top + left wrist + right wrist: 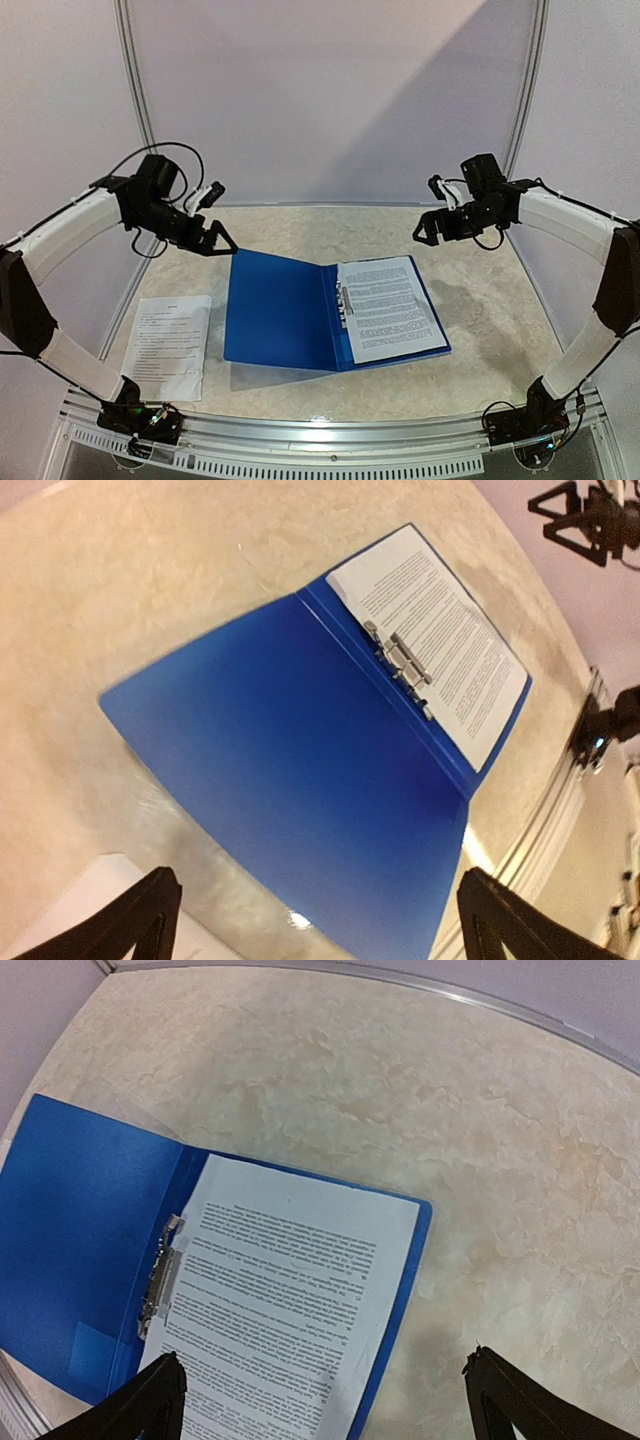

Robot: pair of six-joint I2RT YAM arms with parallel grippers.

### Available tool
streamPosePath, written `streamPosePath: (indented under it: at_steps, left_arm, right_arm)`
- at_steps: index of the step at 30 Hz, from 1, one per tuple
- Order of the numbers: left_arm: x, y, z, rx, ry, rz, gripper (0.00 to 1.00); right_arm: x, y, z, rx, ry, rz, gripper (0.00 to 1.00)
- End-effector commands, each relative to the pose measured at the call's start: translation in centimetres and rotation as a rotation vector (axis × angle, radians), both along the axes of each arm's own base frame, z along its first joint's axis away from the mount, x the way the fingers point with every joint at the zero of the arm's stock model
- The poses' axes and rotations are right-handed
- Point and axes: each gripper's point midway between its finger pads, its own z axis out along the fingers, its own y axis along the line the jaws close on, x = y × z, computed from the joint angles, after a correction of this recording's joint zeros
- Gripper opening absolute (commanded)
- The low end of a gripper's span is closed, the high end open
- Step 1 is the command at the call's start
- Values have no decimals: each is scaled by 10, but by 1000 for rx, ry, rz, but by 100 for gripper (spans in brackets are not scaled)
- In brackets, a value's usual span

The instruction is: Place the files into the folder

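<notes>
The blue folder lies open on the table, its metal clip at the spine. One of the files, a printed white sheet, rests on the folder's right half beside the clip. A second printed sheet lies on the table left of the folder. My left gripper hovers open above the folder's back left corner, holding nothing. My right gripper hangs open above the back right corner, also holding nothing. The left wrist view shows the folder below wide-spread fingers. The right wrist view shows the filed sheet between spread fingers.
A metal rail runs along the table's near edge between the arm bases. White curtain walls with a curved metal frame close in the back and sides. Bare marbled tabletop lies right of the folder.
</notes>
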Motion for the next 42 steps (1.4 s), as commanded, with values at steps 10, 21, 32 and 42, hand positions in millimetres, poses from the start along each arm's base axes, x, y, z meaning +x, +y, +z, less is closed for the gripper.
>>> streamPosePath:
  at_steps: [10,21,32,42]
  left_arm:
    - [-1,225,-59,776,137,14,96]
    - [17,269,-150,856,301,58,99]
    - [-32,252,-212,731,543,-35,100]
    - [-29,245,-212,733,519,-75,60]
  right_arm:
    - [-44,46,18,-10,-136,70,99]
    - [-65,57,0,-13,-123,126,99]
    - [-61,56,-2,-34,-136,124,99]
    - [-59,54,4,-32,-150,105,99]
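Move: The remaining file's middle lies about 21 cm to the left hand's left, 12 cm back and 20 cm below; its far left corner is nearer level with the hand. The open folder's middle is roughly 28 cm to this hand's right and 2 cm back, and the file already in the folder some 43 cm right and 1 cm back, both 20 cm down. From the right hand the remaining file is about 72 cm left, 19 cm back and 17 cm below. The left fingers come to touch the remaining file's far left corner and begin to close around it, after swinging some 25 cm left with a slight rise first, then sinking about 20 cm net as the wrist rolls roughly 45 degrees to point nearly straight down. The right hand, open and still high, shifts back and left over the file in the folder. ##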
